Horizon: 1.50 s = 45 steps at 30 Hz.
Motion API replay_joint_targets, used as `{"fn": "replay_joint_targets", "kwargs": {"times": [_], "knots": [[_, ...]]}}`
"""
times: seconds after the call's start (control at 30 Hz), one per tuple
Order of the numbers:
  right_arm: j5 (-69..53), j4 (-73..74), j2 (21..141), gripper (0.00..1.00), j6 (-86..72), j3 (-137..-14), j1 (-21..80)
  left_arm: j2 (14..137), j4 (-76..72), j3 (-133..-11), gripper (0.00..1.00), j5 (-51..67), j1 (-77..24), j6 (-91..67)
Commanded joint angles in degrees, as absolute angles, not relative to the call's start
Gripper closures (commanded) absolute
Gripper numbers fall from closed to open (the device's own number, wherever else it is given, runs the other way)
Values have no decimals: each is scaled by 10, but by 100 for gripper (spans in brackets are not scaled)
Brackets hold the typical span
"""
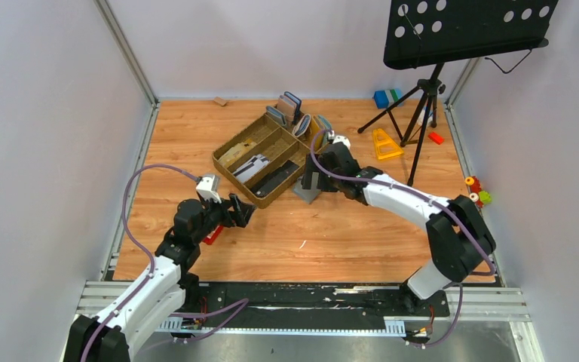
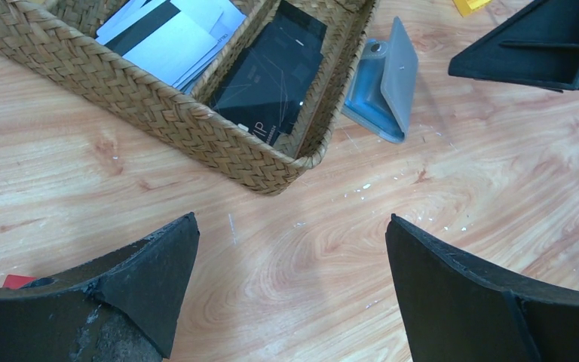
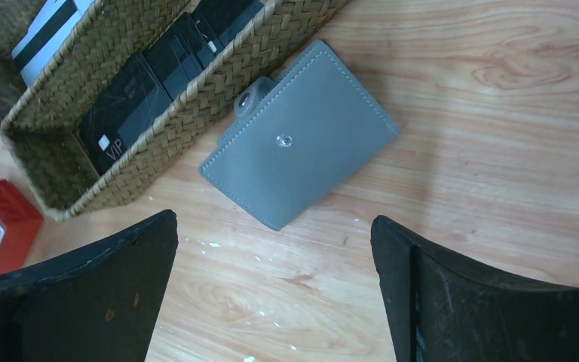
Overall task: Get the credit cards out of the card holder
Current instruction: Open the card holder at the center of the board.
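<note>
The grey card holder [image 3: 298,162] stands partly open on the wood table, its cover tilted up, snap side up, its tab against the near right side of the brown woven tray [image 3: 196,98]. In the left wrist view the card holder [image 2: 388,83] shows a light blue-grey inner face at its edge. In the top view it [image 1: 307,192] sits just under my right gripper [image 1: 313,181]. My right gripper [image 3: 271,256] is open and empty above the table, just short of it. My left gripper [image 2: 290,256] is open and empty, near the tray's front corner [image 2: 279,177].
The tray [image 1: 226,162] holds a black VIP card [image 2: 271,75] and white cards [image 2: 173,30]. Upright wallets [image 1: 290,109] stand behind it. A red block [image 1: 212,235] lies by my left arm. A music stand [image 1: 430,83], a yellow triangle [image 1: 384,143] and small toys [image 1: 479,192] are at the right.
</note>
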State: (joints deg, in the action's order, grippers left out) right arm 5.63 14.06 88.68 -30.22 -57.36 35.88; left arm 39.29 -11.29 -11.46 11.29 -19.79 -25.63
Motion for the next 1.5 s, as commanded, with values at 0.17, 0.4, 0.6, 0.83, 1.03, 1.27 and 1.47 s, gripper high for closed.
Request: {"fn": "replay_joint_targets", "kwargs": {"times": [0.17,0.4,0.6,0.83,1.03,1.27,1.47], "knots": [[183,261,1013,0,-429,-723,396,386,-113,-139,0,97,-200,-259],[175,255,1050,0,-446,-736,403,385,-107,-140,0,93,-200,-259],[182,272,1054,1,-433,-724,402,386,-105,-142,0,92,-200,-259],[116,223,990,13,-370,-639,376,391,-105,-142,0,91,-200,-257],[71,171,890,25,-338,-535,343,394,-108,-142,0,94,-200,-254],[23,147,785,37,-309,-452,293,402,-125,-138,0,108,-200,-252],[-31,130,741,42,-298,-410,255,409,-141,-135,0,123,-200,-252]]}}
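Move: The grey card holder lies about 3 cm ahead of the right hand, 1 cm to its left and some 8 cm below. From the right hand, the woven basket's middle is roughly 12 cm ahead and 12 cm left, and its black cards are 5 cm ahead and 12 cm left, both about 7 cm lower. From the left hand the card holder is about 10 cm ahead, 17 cm to the right and 9 cm down. Down over the card holder goes the right hand, sinking about 6.5 cm after a short reach forward and left while the wrist turns some 10 degrees clockwise. Near the bottom it reverses, sweeping right and somewhat back by roughly 9 cm and rising about 4 cm, its fingers closing from wide open to a little over half. It ends clear of the card holder, to its right. ##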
